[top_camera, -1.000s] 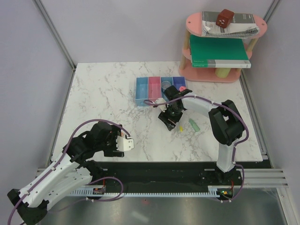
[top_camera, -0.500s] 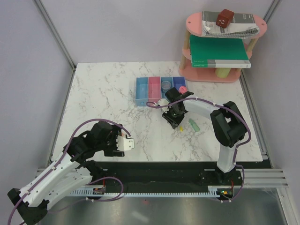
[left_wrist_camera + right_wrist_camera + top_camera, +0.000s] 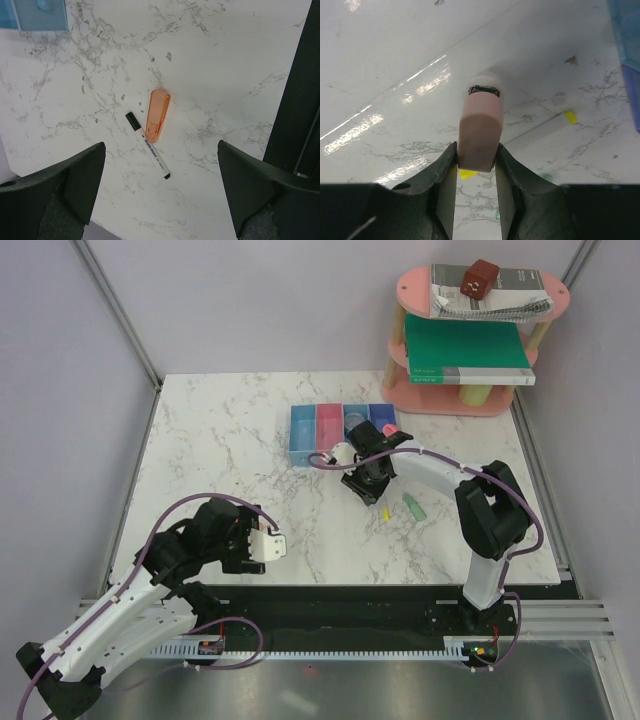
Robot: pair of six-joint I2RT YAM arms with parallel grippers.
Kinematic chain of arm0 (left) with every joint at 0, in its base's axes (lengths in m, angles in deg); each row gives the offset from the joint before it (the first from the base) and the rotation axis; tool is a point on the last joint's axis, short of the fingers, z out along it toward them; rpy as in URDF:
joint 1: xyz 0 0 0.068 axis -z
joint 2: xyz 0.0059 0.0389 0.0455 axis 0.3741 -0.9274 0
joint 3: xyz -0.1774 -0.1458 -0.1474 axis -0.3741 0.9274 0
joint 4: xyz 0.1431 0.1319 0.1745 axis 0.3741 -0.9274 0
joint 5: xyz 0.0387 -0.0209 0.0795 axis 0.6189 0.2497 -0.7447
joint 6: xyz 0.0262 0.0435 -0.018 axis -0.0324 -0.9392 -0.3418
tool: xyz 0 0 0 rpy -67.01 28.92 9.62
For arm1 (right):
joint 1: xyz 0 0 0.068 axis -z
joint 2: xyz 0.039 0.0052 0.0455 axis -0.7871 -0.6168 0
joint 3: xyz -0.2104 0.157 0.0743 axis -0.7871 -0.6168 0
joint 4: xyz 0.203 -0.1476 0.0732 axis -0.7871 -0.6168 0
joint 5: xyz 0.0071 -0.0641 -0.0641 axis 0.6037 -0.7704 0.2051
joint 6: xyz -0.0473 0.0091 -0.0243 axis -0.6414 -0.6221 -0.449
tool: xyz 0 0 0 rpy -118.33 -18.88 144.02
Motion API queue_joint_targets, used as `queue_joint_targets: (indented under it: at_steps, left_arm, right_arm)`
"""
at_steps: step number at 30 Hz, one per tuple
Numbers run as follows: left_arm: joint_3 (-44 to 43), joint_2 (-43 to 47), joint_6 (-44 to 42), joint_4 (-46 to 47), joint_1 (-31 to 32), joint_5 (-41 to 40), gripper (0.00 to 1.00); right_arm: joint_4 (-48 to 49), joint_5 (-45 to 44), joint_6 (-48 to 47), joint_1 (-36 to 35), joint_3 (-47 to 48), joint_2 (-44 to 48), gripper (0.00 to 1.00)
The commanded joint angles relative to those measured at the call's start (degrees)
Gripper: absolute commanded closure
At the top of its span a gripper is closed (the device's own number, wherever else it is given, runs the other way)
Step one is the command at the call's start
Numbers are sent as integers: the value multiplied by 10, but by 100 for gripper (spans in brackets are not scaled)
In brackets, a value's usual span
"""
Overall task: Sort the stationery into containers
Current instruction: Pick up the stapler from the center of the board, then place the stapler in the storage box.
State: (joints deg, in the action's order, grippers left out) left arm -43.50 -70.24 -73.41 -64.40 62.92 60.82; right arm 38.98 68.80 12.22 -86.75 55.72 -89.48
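My right gripper is shut on a pink stapler with a white end, held just above the marble table. In the top view the right gripper hangs just in front of the joined containers: light blue, pink, light blue and dark blue. A thin yellow pen and a green cap-shaped piece lie near it. My left gripper is open over an orange stick and a black-capped pen; in the top view the left gripper sits near the front left.
A pink two-tier oval shelf stands at the back right, holding a green book and a spiral notebook with a brown object. A small pink item lies in the dark blue bin.
The right gripper closed on the pink stapler and moved up and left with it, towards the bins, uncovering the yellow pen. The left arm has not moved.
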Motion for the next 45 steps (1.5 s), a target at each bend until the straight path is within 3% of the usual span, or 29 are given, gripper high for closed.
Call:
queue_joint_targets:
  at_steps: [1, 22, 45]
  left_arm:
    - [-2, 3, -16, 17, -3, 7, 0]
    - [5, 9, -12, 16, -8, 2, 0]
    - [12, -3, -19, 22, -8, 8, 0]
  right_arm:
    - [7, -19, -13, 0, 76, 39, 79]
    - [42, -114, -47, 29, 312, -127, 79]
    - [66, -79, -58, 64, 315, -176, 79]
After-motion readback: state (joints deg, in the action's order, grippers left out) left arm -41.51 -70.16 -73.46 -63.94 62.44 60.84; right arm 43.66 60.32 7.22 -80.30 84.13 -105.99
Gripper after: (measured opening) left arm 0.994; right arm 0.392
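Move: My right hand already holds the stapler, about 4 cm above the board. The light-blue box with the paper-clip jar has its middle some 19 cm ahead, 3 cm left and 1 cm lower. The pink box is 8 cm to its left, the dark-blue box 8 cm to its right. The pencil lies 3 cm ahead, 3 cm right and 4 cm below my right hand. From my left hand that light-blue box is roughly 33 cm ahead, 29 cm right and 11 cm below. I keep the stapler pinched in my right hand and swing it forward about 17 cm, from over the board to above the light-blue box with the clip jar. On the way I rise some 10 cm, bowing a little left and back again, then sink about half of that in two stages. My fingers tip forward some 20 degrees and stay closed on the stapler. ##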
